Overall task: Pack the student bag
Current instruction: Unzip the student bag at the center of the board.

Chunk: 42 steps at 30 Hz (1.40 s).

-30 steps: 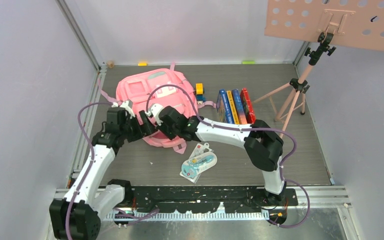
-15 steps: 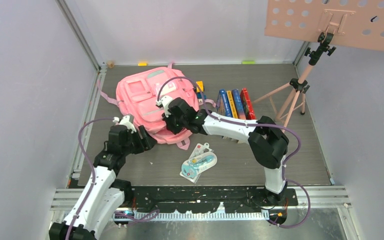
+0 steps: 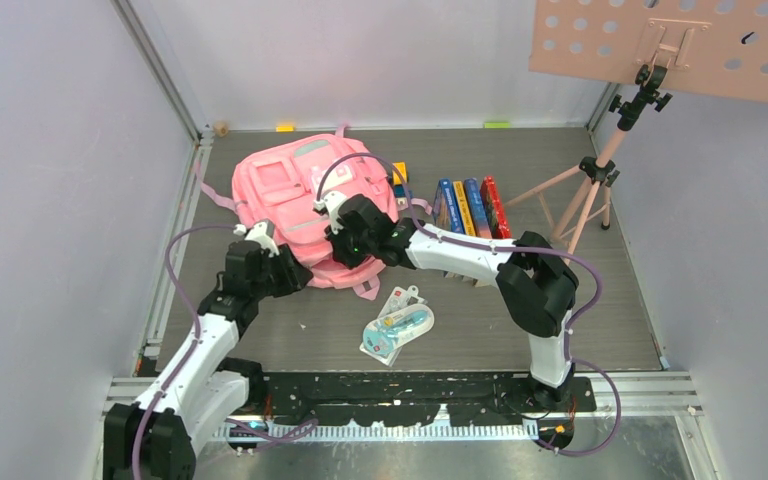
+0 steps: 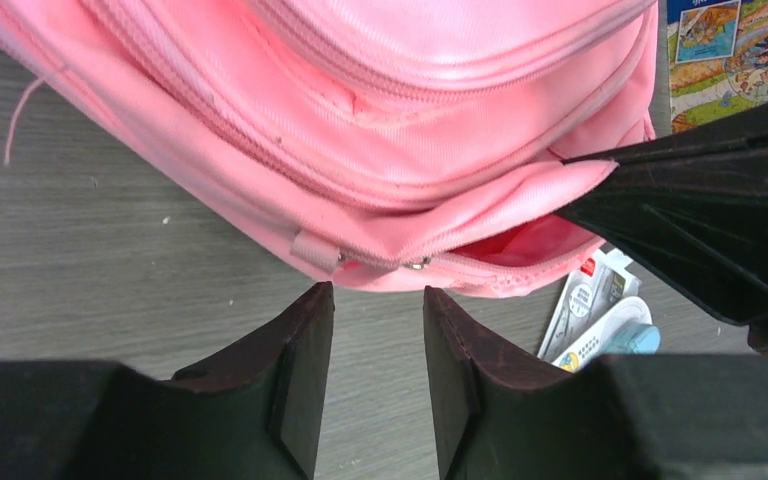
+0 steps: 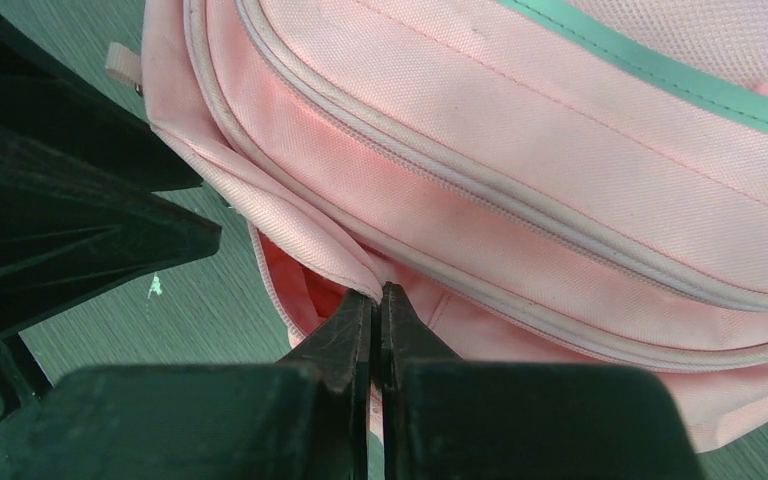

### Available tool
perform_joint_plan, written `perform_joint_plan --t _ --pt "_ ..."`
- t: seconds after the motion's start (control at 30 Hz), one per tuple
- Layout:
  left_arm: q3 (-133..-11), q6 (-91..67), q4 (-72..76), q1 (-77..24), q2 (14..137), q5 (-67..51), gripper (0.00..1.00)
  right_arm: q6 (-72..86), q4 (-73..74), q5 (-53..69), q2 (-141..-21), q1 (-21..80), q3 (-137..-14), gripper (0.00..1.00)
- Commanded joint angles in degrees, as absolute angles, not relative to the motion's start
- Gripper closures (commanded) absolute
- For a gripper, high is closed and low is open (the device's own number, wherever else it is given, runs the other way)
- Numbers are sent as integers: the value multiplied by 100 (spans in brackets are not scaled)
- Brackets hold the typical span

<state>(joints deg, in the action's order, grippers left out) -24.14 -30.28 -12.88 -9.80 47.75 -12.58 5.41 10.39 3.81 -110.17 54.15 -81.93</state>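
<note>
The student bag (image 3: pixel 300 190) is a large pink backpack lying flat at the back left of the table. My right gripper (image 5: pixel 378 292) is shut on a fold of pink fabric at the lip of the bag's partly unzipped near edge, and red lining shows inside. In the top view the right gripper (image 3: pixel 337 260) sits over that near edge. My left gripper (image 4: pixel 378 290) is open, with only bare table between its jaws, just short of the metal zipper pull (image 4: pixel 418 264). From above, the left gripper (image 3: pixel 295 272) is at the bag's near-left corner.
A row of books (image 3: pixel 472 212) stands right of the bag, with yellow and blue blocks (image 3: pixel 398 180) to their left. Stationery packets (image 3: pixel 398 325) lie on the table in front of the bag. A tripod (image 3: pixel 590 185) holding a pegboard stands at the back right. Walls enclose the table.
The left gripper's jaws have narrowed; that arm pulled back from the bag, then edged toward its near corner. The right gripper moved back and right with the bag's edge, then held still.
</note>
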Motion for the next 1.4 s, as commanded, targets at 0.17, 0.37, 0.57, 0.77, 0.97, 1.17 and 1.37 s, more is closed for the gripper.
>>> perform_joint_plan --t 0.17,0.37,0.57,0.77,0.97,1.17,1.37 --pt "-2405 -2692 -151 -1011 5267 -1241 64 808 588 583 -10550 5363 -8291 100" --pt "-2334 -2601 221 -1020 5429 -1401 67 876 570 594 -10598 5354 -8330 100" --pt "-2374 -2557 272 -1020 5647 -1275 84 888 588 602 -10596 5344 -8336 100" --pt "-2508 -2648 -55 -1020 5733 -875 100 903 597 556 -10557 5344 -8311 100" --pt "-2743 -2928 -942 -1011 5739 -110 100 916 597 488 -10457 5341 -8221 100" --pt "-2994 -3064 -1491 -1011 5800 322 100 927 573 444 -10318 5336 -8119 100" --pt "-3121 -3182 -1569 -729 5976 703 100 997 491 501 -10145 5335 -7981 100"
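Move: The zipper pull on the bag's near rim sits just beyond my half-open left fingers, about 3 cm ahead, 1 cm right and 2 cm down; the student bag's middle is some 15 cm straight ahead. The stationery pack lies roughly 17 cm right of my left hand and 8 cm back, well below. From my right hand, already pinching the rim, the pull is about 6 cm left, 1 cm back and slightly lower. My left hand eases forward about 2.5 cm and sinks nearly 2 cm onto the zipper pull, shutting its fingers to pinch it, then drags left along the rim some 4 cm, turning about 15 degrees counter-clockwise and rolling its left side up. My right hand keeps its pinch on the rim nearly in place, rising about 1.5 cm at the end. ##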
